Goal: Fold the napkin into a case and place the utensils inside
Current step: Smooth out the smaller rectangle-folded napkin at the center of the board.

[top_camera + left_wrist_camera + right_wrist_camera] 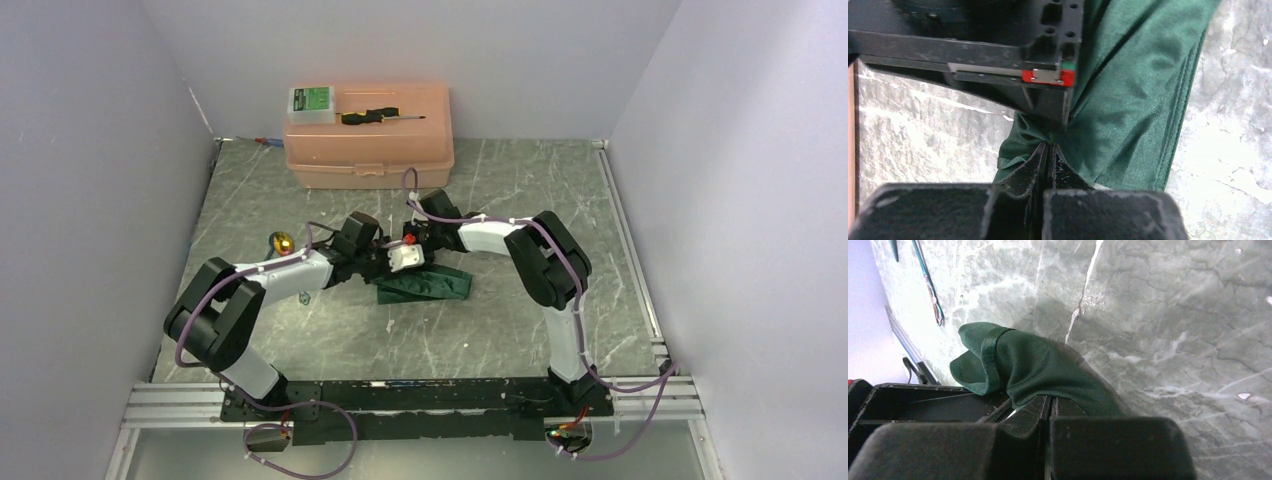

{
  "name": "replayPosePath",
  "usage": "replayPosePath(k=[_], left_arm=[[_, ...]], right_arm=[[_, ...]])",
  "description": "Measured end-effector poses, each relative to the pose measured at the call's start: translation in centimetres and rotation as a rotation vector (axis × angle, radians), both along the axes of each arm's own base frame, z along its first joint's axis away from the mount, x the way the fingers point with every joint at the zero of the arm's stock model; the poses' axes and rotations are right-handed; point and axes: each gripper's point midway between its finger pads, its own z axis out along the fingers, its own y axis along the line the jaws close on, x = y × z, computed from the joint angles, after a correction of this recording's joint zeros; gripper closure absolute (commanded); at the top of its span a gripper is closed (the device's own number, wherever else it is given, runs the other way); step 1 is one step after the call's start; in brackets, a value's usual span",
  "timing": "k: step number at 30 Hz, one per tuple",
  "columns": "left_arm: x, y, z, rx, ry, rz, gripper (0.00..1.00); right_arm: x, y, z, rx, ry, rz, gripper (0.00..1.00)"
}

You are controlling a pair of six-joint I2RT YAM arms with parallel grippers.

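Observation:
The dark green napkin (428, 285) lies bunched at mid-table, partly folded over itself. Both arms meet at its left end. My left gripper (1049, 146) is shut, its fingertips pinching a gathered edge of the napkin (1133, 100). My right gripper (1050, 399) is shut too, and the napkin (1043, 365) drapes up over its tips with a hemmed corner curling left. From above, the left gripper (383, 270) and right gripper (403, 266) almost touch. A gold rounded utensil head (283, 242) lies on the table behind the left arm; I cannot make out a silver utensil.
A peach plastic box (368, 150) stands at the back, with a black-handled screwdriver (380, 116) and a small green-and-white box (312, 101) on its lid. Grey walls enclose three sides. A metal rail (630, 250) runs along the right edge.

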Motion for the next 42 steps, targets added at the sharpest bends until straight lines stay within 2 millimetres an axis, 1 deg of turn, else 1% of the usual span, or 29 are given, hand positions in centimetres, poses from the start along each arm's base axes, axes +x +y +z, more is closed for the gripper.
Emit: replayPosePath(k=[3, 9, 17, 22, 24, 25, 27, 30, 33, 35, 38, 42], left_arm=[[-0.4, 0.1, -0.4, 0.013, -0.002, -0.029, 0.97], [-1.7, 0.8, -2.1, 0.063, -0.021, -0.118, 0.97], [-1.8, 0.6, -2.7, 0.091, -0.08, -0.204, 0.97], [-1.9, 0.5, -2.8, 0.097, -0.094, -0.231, 0.97], [-1.9, 0.5, -2.9, 0.099, -0.094, -0.235, 0.97], [-1.9, 0.5, -2.9, 0.1, -0.095, -0.237, 0.97], [-2.0, 0.5, -2.9, 0.106, -0.096, -0.247, 0.97], [-2.2, 0.4, -3.0, 0.122, -0.105, -0.274, 0.97], [-2.6, 0.1, -3.0, 0.144, -0.113, -0.305, 0.97], [-2.8, -0.1, -3.0, 0.151, -0.108, -0.314, 0.97], [-2.9, 0.0, -3.1, 0.159, -0.102, -0.312, 0.97], [-2.9, 0.0, -3.1, 0.158, -0.101, -0.307, 0.97]], right_arm=[[-0.2, 0.2, 0.0, 0.014, 0.005, 0.024, 1.0], [-0.8, 0.2, 0.0, 0.044, 0.016, 0.085, 1.0], [-1.0, 0.1, 0.2, 0.085, 0.044, 0.137, 1.0], [-1.4, -0.2, 0.7, 0.14, 0.062, 0.157, 0.74], [-1.9, -0.9, 0.9, 0.154, 0.072, 0.154, 0.68], [-2.4, -1.6, 1.0, 0.154, 0.077, 0.148, 0.65], [-2.8, -2.5, 1.6, 0.154, 0.074, 0.138, 0.56], [-3.0, -3.8, 3.2, 0.152, 0.032, 0.129, 0.44], [-3.1, -5.0, 4.9, 0.13, -0.048, 0.129, 0.38], [-3.7, -6.1, 5.9, 0.099, -0.11, 0.132, 0.37], [-4.8, -7.6, 6.3, 0.041, -0.179, 0.145, 0.36], [-6.7, -9.2, 6.2, -0.062, -0.286, 0.198, 0.36]])
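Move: The green napkin's middle lies about 4 cm back, 7 cm to the right and 4 cm below the left hand; from the right hand it is some 8 cm back, 6 cm right and 2 cm below. Both already pinch its far left part. From the left hand, the spoon lies roughly 19 cm left and 1 cm back, 4 cm lower; the pink toolbox is some 22 cm ahead and 4 cm left. The napkin's far left part, kept pinched by the left hand, is taken down about 3 cm and then back, some 3 cm in all, the wrist turning nearly 20 degrees clockwise. The right hand keeps its pinch while easing back a centimetre, then opens, lets go and pulls away to the right, back and up, about 9 cm sideways, ending open above the napkin's right half. ##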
